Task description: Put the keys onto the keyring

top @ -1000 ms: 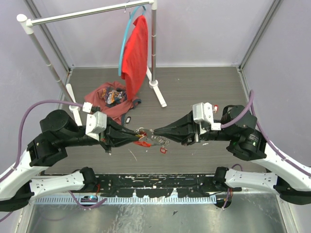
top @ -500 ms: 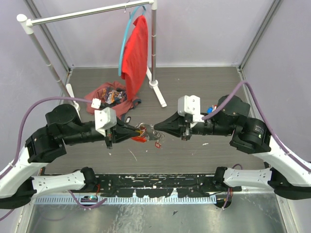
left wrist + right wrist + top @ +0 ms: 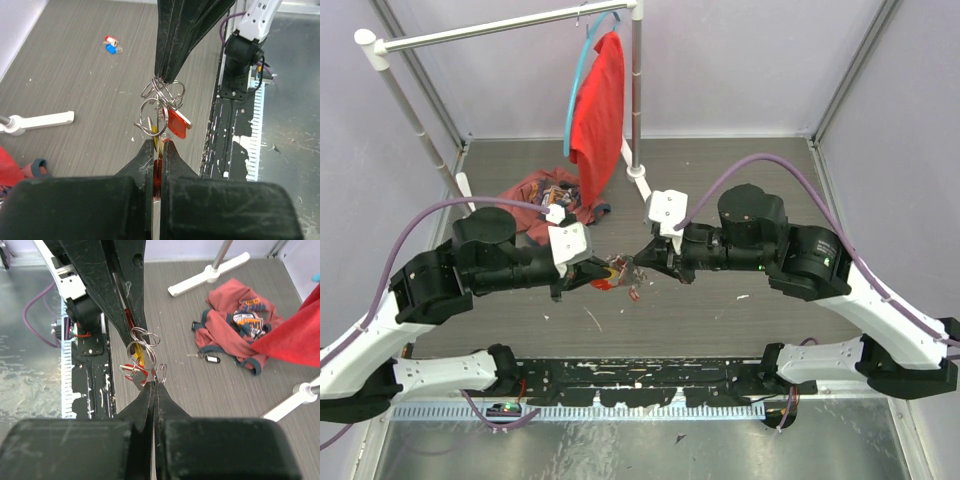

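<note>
The keyring (image 3: 150, 116) hangs above the table as a bunch of thin metal rings between both grippers. My left gripper (image 3: 159, 145) is shut on its red strap tag and a yellow strip. My right gripper (image 3: 155, 383) is shut on a small ring (image 3: 161, 374) at the edge of the bunch. A silver key with a red head (image 3: 131, 372) dangles from the rings; in the left wrist view it shows as a red tag (image 3: 178, 123). From above, the bunch (image 3: 620, 270) sits between the two fingertips. Two more keys, with red and blue heads (image 3: 110, 44), lie on the table.
A white clothes rack (image 3: 638, 120) with a hanging red shirt (image 3: 600, 100) stands at the back. A crumpled red shirt (image 3: 235, 322) lies on the table with a black fob (image 3: 210, 359) beside it. The black rail (image 3: 640, 375) runs along the near edge.
Both arms have come down, still holding the bunch above the table. Both grippers have stayed shut.
</note>
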Motion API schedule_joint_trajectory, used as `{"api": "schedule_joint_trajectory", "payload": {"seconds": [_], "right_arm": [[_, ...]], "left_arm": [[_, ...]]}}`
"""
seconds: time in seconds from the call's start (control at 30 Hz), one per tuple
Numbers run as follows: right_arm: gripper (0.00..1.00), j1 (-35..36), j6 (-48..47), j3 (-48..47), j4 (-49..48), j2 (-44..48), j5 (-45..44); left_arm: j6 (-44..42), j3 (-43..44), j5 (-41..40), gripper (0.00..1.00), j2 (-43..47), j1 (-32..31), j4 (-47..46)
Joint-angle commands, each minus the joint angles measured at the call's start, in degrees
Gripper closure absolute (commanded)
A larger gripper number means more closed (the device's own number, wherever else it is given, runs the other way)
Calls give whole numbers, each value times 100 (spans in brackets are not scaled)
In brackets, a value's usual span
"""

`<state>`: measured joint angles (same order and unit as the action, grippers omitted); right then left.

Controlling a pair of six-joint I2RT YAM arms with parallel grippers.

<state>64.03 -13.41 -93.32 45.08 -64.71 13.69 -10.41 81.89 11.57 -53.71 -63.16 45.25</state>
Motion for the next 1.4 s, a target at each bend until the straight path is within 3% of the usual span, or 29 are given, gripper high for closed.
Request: {"api": "schedule_joint_trajectory", "payload": {"seconds": [0.0, 0.57, 0.7, 0.9, 1.13, 1.37], "right_arm": [[99, 23, 176, -415, -123, -142, -242], [99, 22, 182, -511, -40, -81, -736], [80, 26, 163, -254, -407, 299, -642], [61, 22, 272, 467, -1164, 1006, -613], [56, 23, 610, 1204, -1740, 1370, -549], [49, 26, 698, 1460, -2088, 1251, 251]], "left_arm": [[-220, 175, 2, 100, -79, 2, 97], [-234, 16, -300, 100, -15, 5, 177], [-179, -93, -330, 100, 88, 2, 91], [-87, -265, -230, 100, 280, 1, -108], [93, -473, 109, 100, 481, 5, -540], [200, -608, 717, 100, 614, 1, -882]]}}
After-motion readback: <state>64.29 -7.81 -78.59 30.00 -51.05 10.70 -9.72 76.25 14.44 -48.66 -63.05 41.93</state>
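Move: The keyring bunch still hangs between the hands: its middle is about 2 cm to the left, 1 cm back and 1 cm below the right fingertips, which pinch its free end. The red key in the left fingers lies about 5 cm left of the right hand and 1 cm back; a dark fob lies roughly 17 cm ahead, 13 cm left and 38 cm lower. From the left hand, the bunch is about 3 cm to the right and 1 cm ahead. The rings' free end is let go by the right hand, which first eases forward and down a centimetre or so, then opens about halfway while backing off right and up about 5 cm, its fingers tilting up some 20 degrees; it finally comes back 2 cm left and down. The left hand keeps its pinch, dipping slightly forward, then drawing back about 2.5 cm. ##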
